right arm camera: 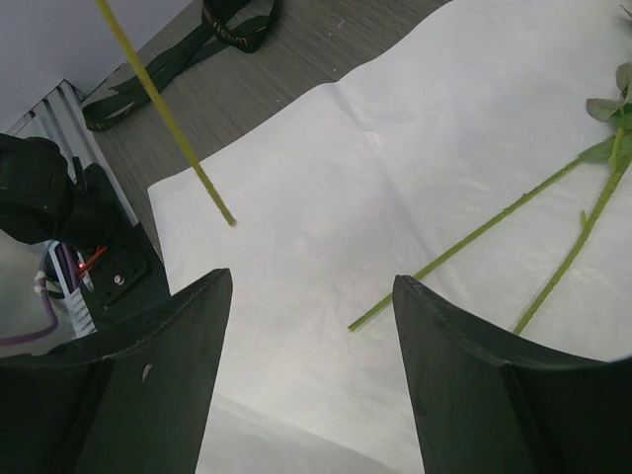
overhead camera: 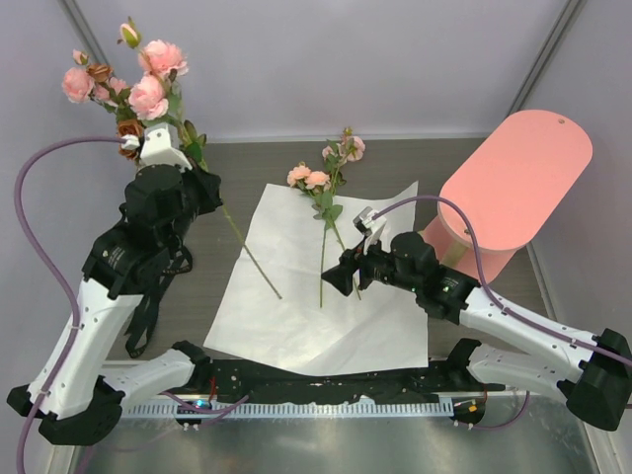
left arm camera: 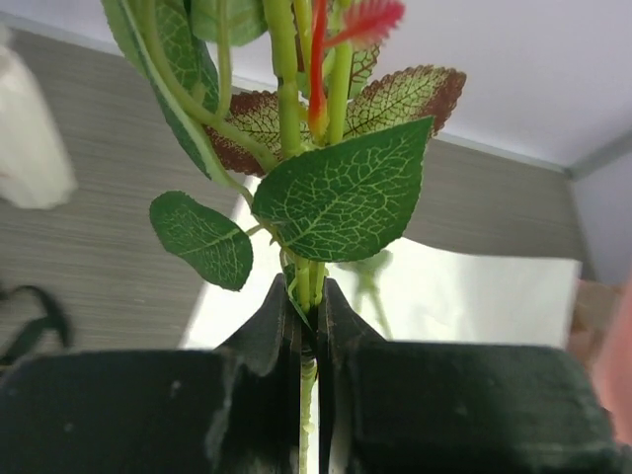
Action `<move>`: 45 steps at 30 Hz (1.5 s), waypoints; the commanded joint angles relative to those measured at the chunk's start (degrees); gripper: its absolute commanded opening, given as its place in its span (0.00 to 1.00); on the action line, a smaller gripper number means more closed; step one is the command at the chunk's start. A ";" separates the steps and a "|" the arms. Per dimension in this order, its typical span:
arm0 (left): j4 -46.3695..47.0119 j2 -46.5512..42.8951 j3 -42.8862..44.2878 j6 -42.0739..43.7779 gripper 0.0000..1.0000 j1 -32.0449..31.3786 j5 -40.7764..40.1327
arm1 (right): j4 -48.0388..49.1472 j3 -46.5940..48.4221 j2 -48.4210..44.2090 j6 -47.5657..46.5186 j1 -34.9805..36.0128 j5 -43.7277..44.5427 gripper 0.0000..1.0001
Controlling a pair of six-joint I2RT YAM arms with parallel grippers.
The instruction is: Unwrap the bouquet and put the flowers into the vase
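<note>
My left gripper [overhead camera: 196, 155] is raised at the back left, shut on green stems of the flowers [overhead camera: 143, 84]; pink and rust blooms stand above it. A long stem [overhead camera: 252, 252] hangs down over the unwrapped white paper [overhead camera: 296, 321]. In the left wrist view the fingers [left arm camera: 276, 316] pinch the stems [left arm camera: 308, 281] under veined leaves. Two more flowers [overhead camera: 326, 212] lie on the paper. My right gripper [overhead camera: 331, 281] hovers open above the paper [right arm camera: 395, 148], next to their stem ends [right arm camera: 464, 237]. A blurred white shape [left arm camera: 30, 138] may be the vase; I cannot tell.
A big pink tiered oval stand [overhead camera: 513, 173] fills the back right, next to the right arm. The black ribbon [overhead camera: 143, 316] lies loose on the table left of the paper, also seen as the ribbon [right arm camera: 227, 30] in the right wrist view. White walls close the back.
</note>
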 commanded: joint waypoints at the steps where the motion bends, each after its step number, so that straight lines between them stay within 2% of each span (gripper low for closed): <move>1: -4.71 1.80 6.49 11.18 0.00 0.09 -18.99 | 0.80 2.17 -1.78 -0.21 0.23 2.14 0.72; 4: -4.80 6.89 12.81 16.02 0.00 1.57 -23.91 | 0.98 1.65 -2.04 -0.13 0.23 2.14 0.72; 6: -4.98 10.75 18.15 17.08 0.00 3.24 -23.67 | 1.50 1.38 -1.87 -0.13 0.23 2.14 0.72; 9: -1.65 12.97 21.60 18.31 0.00 7.02 -21.30 | 1.33 1.82 -1.34 -0.39 0.23 2.14 0.72; 15: 17.93 13.85 20.83 25.95 0.00 11.68 -24.10 | 0.89 1.47 -2.75 -0.92 0.32 3.45 0.72; 17: 27.51 14.02 18.91 31.57 0.00 12.21 -27.33 | 0.89 1.29 -3.10 -1.09 0.23 3.72 0.72; 20: 39.20 14.03 16.27 38.59 0.00 12.74 -27.97 | 0.89 1.21 -3.45 -1.18 0.23 3.72 0.72; 21: 45.67 14.11 15.47 40.53 0.00 12.83 -28.41 | 1.06 1.12 -3.45 -1.18 0.23 3.72 0.72; 29: 63.12 18.85 14.94 54.60 0.00 14.15 -28.41 | 1.50 0.94 -3.54 -1.27 0.23 3.63 0.72; 35: 68.40 20.79 15.29 58.48 0.00 15.11 -27.09 | 1.33 0.94 -3.80 -1.36 0.23 3.37 0.72; 45: 68.94 25.36 18.01 59.71 0.00 16.96 -25.95 | 0.98 1.12 -4.15 -1.53 0.23 3.72 0.72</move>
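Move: The left hand already grips a pink rose stem. The vase's middle lies some 14 cm ahead, 15 cm left and about 28 cm below it; the black ribbon is roughly 10 cm back, 18 cm left and 40 cm down. The flowers left on the paper lie about 9 cm ahead, 22 cm right and 40 cm down. From the right hand, the vase's middle is some 22 cm ahead, 40 cm left and 10 cm lower. Up by nearly 20 cm and left by some 16 cm, with about 10 cm forward, the left hand carries the rose away from above the paper and in high over the vase, going quickly left at first, then mainly climbing, and easing off. The wrist swings about 50 degrees counter-clockwise and tips up, so the shut fingers end up pointing forward-left and upward, still pinching the stem. ##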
